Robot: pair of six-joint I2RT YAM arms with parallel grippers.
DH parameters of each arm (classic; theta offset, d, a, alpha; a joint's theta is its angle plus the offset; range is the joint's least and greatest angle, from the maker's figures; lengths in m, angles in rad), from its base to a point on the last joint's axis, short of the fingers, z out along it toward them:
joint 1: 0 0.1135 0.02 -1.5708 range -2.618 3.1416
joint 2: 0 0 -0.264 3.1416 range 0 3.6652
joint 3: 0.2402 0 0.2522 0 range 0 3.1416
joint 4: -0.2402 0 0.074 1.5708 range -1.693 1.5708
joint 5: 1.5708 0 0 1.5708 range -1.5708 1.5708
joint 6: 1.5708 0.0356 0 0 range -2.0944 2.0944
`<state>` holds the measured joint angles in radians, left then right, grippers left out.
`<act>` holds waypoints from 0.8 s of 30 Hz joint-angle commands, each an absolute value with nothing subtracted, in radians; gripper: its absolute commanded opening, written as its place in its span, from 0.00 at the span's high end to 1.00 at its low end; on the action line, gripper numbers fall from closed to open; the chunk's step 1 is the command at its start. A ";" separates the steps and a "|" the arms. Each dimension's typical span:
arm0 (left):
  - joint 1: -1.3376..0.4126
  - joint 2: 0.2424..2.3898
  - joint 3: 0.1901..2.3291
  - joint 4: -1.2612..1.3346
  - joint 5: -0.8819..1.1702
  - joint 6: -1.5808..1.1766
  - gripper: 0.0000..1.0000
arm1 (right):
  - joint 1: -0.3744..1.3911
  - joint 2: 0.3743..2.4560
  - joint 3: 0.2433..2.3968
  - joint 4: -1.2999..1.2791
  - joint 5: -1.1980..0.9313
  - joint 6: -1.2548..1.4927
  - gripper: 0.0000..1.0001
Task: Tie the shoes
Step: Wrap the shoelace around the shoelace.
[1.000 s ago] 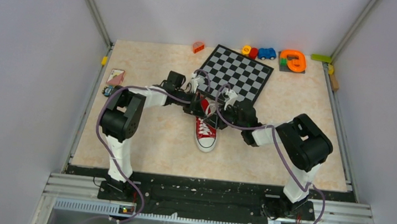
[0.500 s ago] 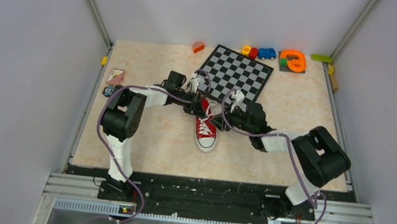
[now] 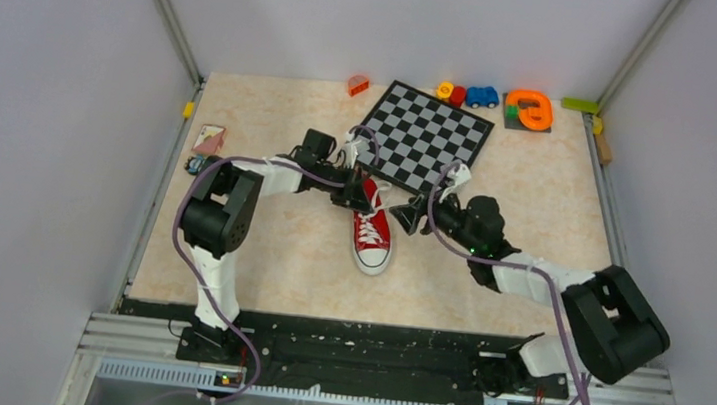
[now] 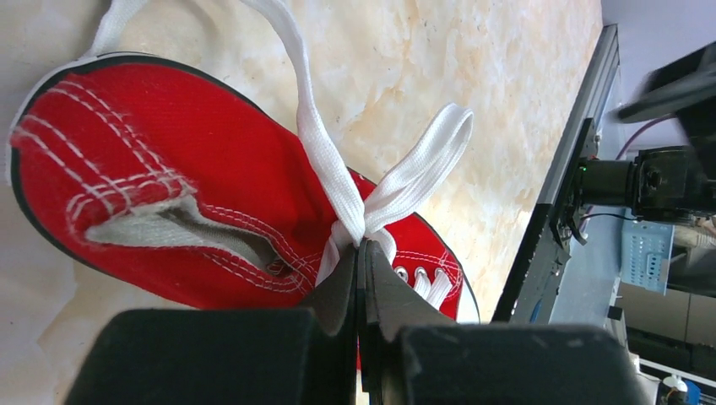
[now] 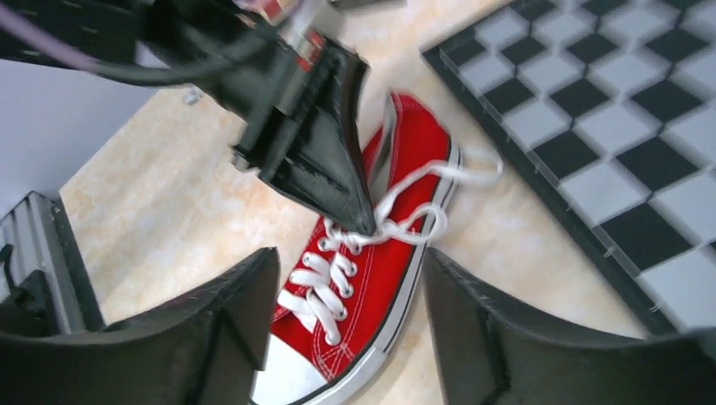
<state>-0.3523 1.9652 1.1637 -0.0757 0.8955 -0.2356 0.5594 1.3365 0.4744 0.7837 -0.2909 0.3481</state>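
Note:
The red shoe (image 3: pixel 373 231) lies mid-table, white toe cap toward the arm bases. My left gripper (image 3: pixel 362 192) sits over its tongue end, shut on the white laces (image 4: pixel 348 192) where they cross above the top eyelets. One lace loop (image 4: pixel 426 162) sticks out to the side, and a free end trails past the heel. My right gripper (image 3: pixel 415 214) hangs just right of the shoe. It is open and holds nothing, and the shoe (image 5: pixel 384 270) shows between its fingers (image 5: pixel 228 316). The left gripper (image 5: pixel 364 221) shows there too, pinching the laces.
A black-and-white chessboard (image 3: pixel 427 134) lies just behind the shoe, close to both grippers. Small toys line the back edge: an orange block (image 3: pixel 358 85), a blue car (image 3: pixel 482 96), an orange ring piece (image 3: pixel 529 110). A card (image 3: pixel 208 138) lies at the left edge.
My right gripper has opened, let go of the lace and drawn back to the right of the shoe as its arm stretched out. The left gripper has held still, shut on the laces.

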 commanded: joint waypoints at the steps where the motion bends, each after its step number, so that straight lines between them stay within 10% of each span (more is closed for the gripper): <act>1: -0.353 1.918 1.140 -0.066 0.828 -0.222 1.00 | 0.553 1.473 0.583 0.651 -0.320 0.300 0.59; 10: -0.352 1.872 1.121 -0.085 0.789 -0.183 1.00 | 0.628 1.597 0.603 0.703 -0.234 0.216 0.92; 24: -0.352 1.873 1.128 -0.133 0.790 -0.149 1.00 | 0.681 1.773 0.675 0.842 -0.265 0.337 0.94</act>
<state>-0.3553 1.9152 1.1343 -0.0856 0.8207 -0.1886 0.6346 1.7409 0.6209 0.7498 -0.2531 0.2970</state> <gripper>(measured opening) 0.005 0.056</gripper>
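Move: Some 4 cm ahead of the open right hand, 4 cm to its left and 11 cm below it hangs the small shoelace loop beside the knot. The longer lace loop lies about 4 cm farther out than the small loop, and the shoe's middle is about 7 cm left, 1 cm ahead and 13 cm below the right hand. From the left hand, already shut on the lace at the knot, the small loop lies about 3 cm to the right, level with it fore and aft and 1 cm lower. Dropping about 11 cm, mostly in one quick plunge at first, the right hand then slides some 4 cm left towards the small shoelace loop and the left fingertips. Its fingers tip down about 15 degrees and close from wide to nearly shut with no lace seen between them; the left hand keeps its pinch at the knot almost in place. ##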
